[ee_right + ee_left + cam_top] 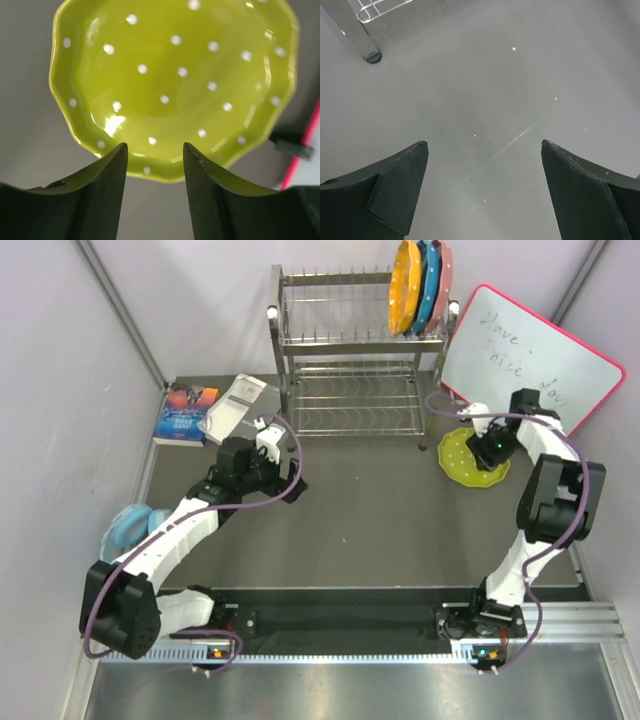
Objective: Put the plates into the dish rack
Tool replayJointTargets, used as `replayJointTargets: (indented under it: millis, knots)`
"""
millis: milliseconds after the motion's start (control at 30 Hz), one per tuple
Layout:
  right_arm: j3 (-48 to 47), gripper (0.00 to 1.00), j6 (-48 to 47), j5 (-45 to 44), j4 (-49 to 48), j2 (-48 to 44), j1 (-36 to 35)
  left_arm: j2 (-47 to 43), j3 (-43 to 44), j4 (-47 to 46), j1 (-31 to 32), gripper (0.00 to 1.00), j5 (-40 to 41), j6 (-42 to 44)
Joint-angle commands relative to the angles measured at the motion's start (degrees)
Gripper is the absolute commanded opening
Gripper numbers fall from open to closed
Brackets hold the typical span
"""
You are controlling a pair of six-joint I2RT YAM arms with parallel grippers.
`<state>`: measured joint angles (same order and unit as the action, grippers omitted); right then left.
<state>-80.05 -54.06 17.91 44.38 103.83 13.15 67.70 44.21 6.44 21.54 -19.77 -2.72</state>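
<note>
The steel wire dish rack [350,360] stands at the back. Orange [403,287], blue [428,285] and pink [444,285] plates stand upright in its top slots at the right end. The yellow-green plate [462,458] lies flat on the table right of the rack; it fills the right wrist view [175,85]. My right gripper [492,448] hovers over that plate's edge, jaws partly open, holding nothing [155,150]. My left gripper [290,475] is open and empty above bare table [485,145], in front of the rack's left foot [372,56].
A whiteboard with a red frame [530,355] leans at the back right, close to the right arm. A book [187,410] and a clear packet [232,406] lie left of the rack. A pale light-blue dish [128,525] sits at the left edge.
</note>
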Motion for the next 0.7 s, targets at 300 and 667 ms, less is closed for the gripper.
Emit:
replayJointTargets:
  millis: [300,667]
  knots:
    - [5.2,0.29,-16.7,-1.7,-0.5,6.2,-7.3,4.6,6.6,1.4,-0.2,0.99,3.6,2.2]
    - [18.4,0.30,-21.7,-4.3,3.8,-3.0,-19.9,3.4,4.8,0.7,-0.3,0.99,15.9,-4.7]
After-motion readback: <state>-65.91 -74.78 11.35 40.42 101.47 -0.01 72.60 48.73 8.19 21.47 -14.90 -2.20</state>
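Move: Below the right hand, by some 7 cm, lies the green plate, its middle about 2 cm ahead and 3 cm to the left. The black clip on the whiteboard's lower rim is roughly 11 cm ahead of this hand and 2 cm left; the dish rack's near right foot stands about 15 cm left and 5 cm ahead. From the left hand, the green plate is around 40 cm right, 10 cm ahead and 15 cm lower. Sinking about 5 cm while swinging left, the right hand comes down to the green plate, then levels off and goes left and back to the plate's near-left rim, some 6 cm left and 4 cm back overall. The wrist turns about 30 degrees counter-clockwise; the fingers narrow to roughly half their gap and reach the rim, dragging the plate a little. The empty left hand drifts about 2 cm forward, staying open. ##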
